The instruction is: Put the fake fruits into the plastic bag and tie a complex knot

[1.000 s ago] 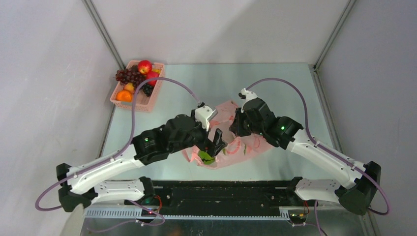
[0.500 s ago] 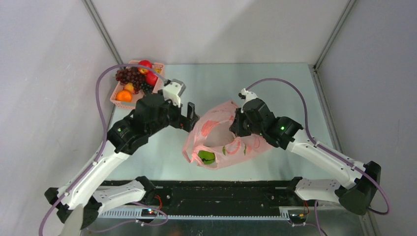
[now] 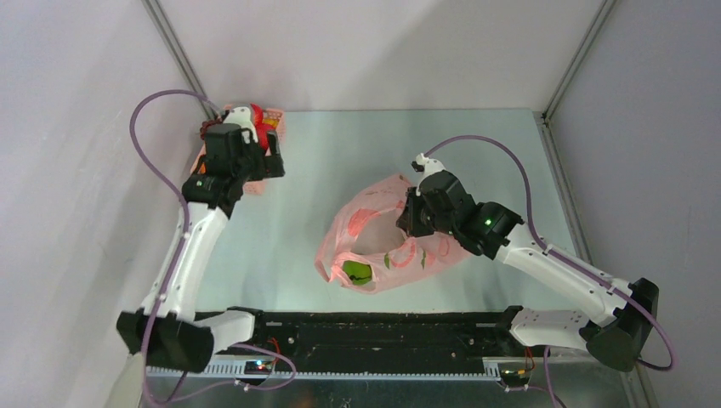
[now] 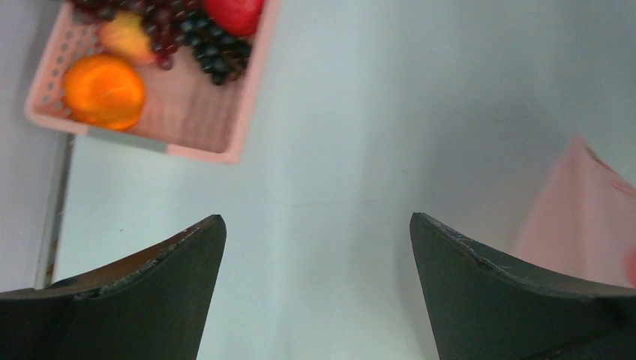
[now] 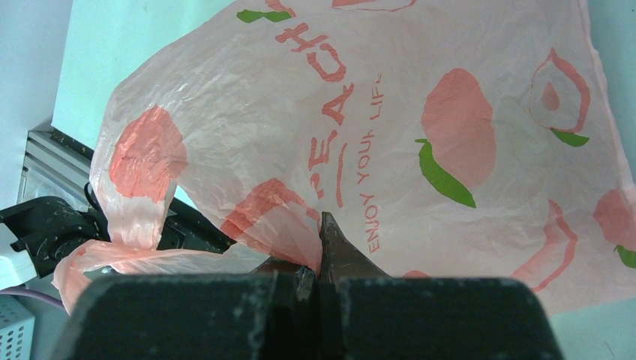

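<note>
The pink plastic bag point(image 3: 374, 234) lies mid-table with its mouth held up, and a green apple point(image 3: 358, 272) rests inside it. My right gripper point(image 3: 410, 217) is shut on the bag's rim; in the right wrist view the film point(image 5: 420, 112) is pinched between the closed fingers point(image 5: 321, 225). My left gripper point(image 4: 316, 221) stands open and empty above bare table, just near of the pink basket point(image 4: 225, 142). The basket holds an orange point(image 4: 103, 90), dark grapes point(image 4: 210, 56) and a red apple point(image 4: 234, 11). In the top view the left arm point(image 3: 225, 161) covers most of the basket.
The basket sits in the far left corner against the wall and frame post point(image 3: 178, 51). A corner of the bag point(image 4: 585, 217) shows at the right of the left wrist view. The black rail point(image 3: 374, 336) runs along the near edge.
My left arm has swung from the bag's mouth to the far-left basket, jaws open throughout. The green apple stays in the bag. The right arm has not moved.
</note>
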Motion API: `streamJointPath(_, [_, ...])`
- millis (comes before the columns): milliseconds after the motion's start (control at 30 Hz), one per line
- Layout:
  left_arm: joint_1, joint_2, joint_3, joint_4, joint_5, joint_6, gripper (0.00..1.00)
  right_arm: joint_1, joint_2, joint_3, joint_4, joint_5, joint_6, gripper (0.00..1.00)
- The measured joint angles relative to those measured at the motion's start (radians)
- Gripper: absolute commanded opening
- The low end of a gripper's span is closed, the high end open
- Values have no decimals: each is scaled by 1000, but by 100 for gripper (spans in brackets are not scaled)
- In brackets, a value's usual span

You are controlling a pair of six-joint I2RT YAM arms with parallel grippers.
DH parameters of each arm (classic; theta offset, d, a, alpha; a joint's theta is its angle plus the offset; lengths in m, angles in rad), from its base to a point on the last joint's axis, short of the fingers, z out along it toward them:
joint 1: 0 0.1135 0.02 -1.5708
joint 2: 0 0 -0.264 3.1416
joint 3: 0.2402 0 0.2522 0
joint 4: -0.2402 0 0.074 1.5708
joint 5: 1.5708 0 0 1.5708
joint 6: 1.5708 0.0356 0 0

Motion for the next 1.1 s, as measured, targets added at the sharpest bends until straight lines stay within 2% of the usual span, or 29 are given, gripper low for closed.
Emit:
streamJointPath(167, [179,167,0,68,-4,-10,99,16,0,0,0,35,-9,0])
streamJointPath(367, [297,364,77,122,-92,-19,99,22,0,0,0,60,-34,0])
streamJointPath(567, [342,591,251,144,-209,9,99,22,9,0,7,60,-56,0])
streamJointPath(867, [399,910,540,99,-253,69,96,24,46,0,56,9,-69,0])
streamJointPath(1100, [401,1077,690,40,-256,110,96,23,69,-1,106,-53,-70,0])
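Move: The orange, in the near-left corner of the fruit basket, lies about 21 cm ahead of the left hand, 25 cm to its left and some 20 cm below. From the orange, the peach is roughly 5 cm farther out and 2 cm right, the red grapes about 10 cm farther, 4 cm right and a bit higher, and the black grapes 5 cm farther and 12 cm right. From the right hand the orange is about 32 cm ahead, 57 cm left and 15 cm lower. The orange is approached by the empty left hand, which sweeps some 23 cm left, 19 cm forward and 17 cm down into the basket's airspace, mostly sinking at the end; it turns about 30 degrees counter-clockwise and tips down about 20, fingers staying wide open. The bag's rim stays pinched in the right hand, which late on drifts about 3 cm left. ##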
